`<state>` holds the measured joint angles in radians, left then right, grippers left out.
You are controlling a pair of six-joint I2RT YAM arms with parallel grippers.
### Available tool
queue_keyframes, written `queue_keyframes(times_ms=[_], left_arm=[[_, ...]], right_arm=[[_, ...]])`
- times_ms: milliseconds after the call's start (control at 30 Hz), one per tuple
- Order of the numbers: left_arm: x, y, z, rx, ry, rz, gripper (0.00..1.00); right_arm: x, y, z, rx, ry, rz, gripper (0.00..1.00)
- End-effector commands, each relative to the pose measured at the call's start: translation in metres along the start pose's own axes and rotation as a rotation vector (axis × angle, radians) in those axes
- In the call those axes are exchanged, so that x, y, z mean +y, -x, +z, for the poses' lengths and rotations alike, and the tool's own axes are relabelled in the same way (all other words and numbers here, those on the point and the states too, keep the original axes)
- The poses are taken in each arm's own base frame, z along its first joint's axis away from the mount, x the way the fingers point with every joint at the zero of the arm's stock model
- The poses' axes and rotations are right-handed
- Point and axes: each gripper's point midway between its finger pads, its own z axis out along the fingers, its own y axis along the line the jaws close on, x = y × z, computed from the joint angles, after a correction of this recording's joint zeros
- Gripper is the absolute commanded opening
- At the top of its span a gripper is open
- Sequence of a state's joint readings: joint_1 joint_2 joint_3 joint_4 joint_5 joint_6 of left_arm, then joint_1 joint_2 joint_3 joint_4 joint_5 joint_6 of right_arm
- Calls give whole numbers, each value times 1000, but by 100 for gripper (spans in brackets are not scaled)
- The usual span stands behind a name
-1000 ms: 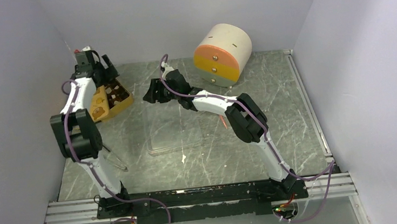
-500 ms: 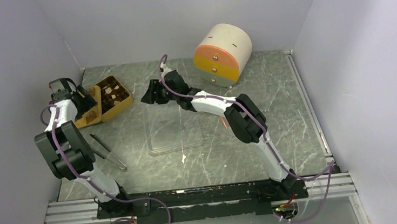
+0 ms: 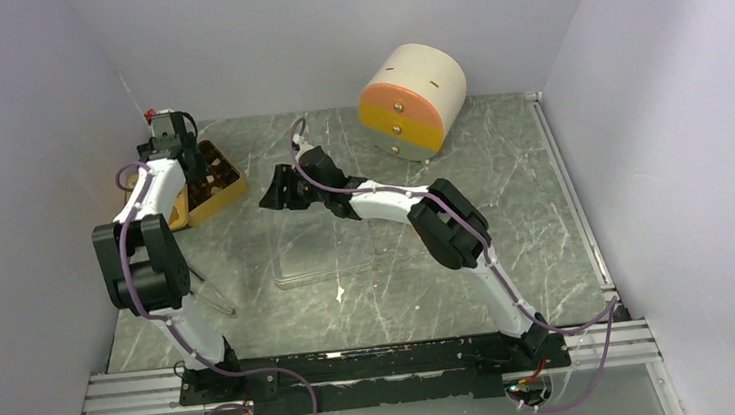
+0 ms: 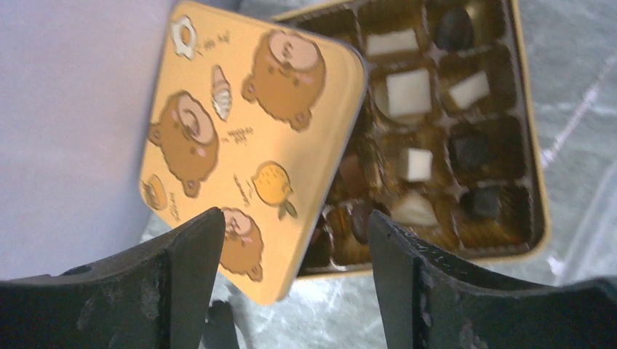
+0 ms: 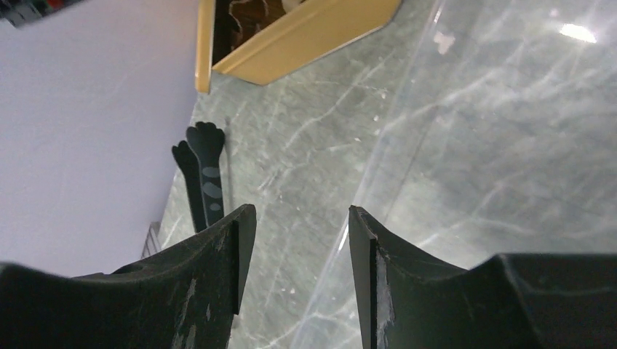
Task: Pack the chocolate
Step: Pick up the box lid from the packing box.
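The chocolate (image 4: 407, 91), white and dark pieces (image 4: 471, 149), sits in the compartments of a golden-brown tray (image 4: 540, 218) at the table's back left (image 3: 226, 185). A yellow lid printed with bears (image 4: 247, 138) leans over the tray's left side. My left gripper (image 4: 295, 225) hovers open above the lid's near corner, with nothing gripped; in the top view it (image 3: 177, 144) is at the tray's far left. My right gripper (image 5: 300, 218) is open and empty, low over the table just right of the tray (image 3: 277, 190).
A clear plastic sheet (image 3: 324, 241) lies mid-table, its edge under my right gripper (image 5: 495, 145). Black paw-tipped tongs (image 5: 204, 167) lie near the left wall (image 3: 205, 287). An orange and beige rounded chest of drawers stands at the back. A white crumb (image 3: 339, 292) lies nearby.
My left arm swung out to the left wall and came back over the tray's far side, its jaws narrowing a little. My right gripper crept left and closed slightly.
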<state>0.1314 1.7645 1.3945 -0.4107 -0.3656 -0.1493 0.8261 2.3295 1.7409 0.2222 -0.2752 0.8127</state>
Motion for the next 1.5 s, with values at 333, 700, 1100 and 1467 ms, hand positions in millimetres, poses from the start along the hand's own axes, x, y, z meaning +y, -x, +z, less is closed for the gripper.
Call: queue_keyframes(times_ms=[333, 700, 1100, 1467], left_arm=[[5, 35, 22, -115, 142, 110, 73], [6, 12, 50, -66, 203, 178, 61], [-4, 25, 39, -126, 199, 228, 13], [-10, 47, -3, -239, 292, 312, 5]], right_arm=[[56, 47, -26, -101, 112, -97, 54], [57, 58, -32, -112, 105, -138, 54], [52, 61, -27, -117, 106, -133, 54], [54, 61, -29, -112, 108, -146, 54]])
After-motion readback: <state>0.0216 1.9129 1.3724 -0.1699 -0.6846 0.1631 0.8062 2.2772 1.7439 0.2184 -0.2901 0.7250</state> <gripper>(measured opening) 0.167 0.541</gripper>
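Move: The box lid lies tilted over the left side of the packing box, its middle about 4 cm ahead of the left hand, 9 cm to its left and 5 cm below, so its right edge is close in front of the open fingers. The open packing box is centred some 7 cm straight ahead and 8 cm down; the tongs lie about 19 cm back and 3 cm right, 11 cm lower. From the right hand the lid is roughly 28 cm left, 10 cm ahead and 3 cm lower. The left hand, fingers wide, reaches forward and left about 3 cm, then sinks some 5 cm to bring its fingers either side of the lid's right edge, closes and pinches that edge, and eases up about 2.5 cm, drifting slightly back and right at the end. Its wrist rolls steadily, left side rising some 20 degrees, while the empty, half-open right hand rises about 3 cm and stays clear of the lid and the packing box. ##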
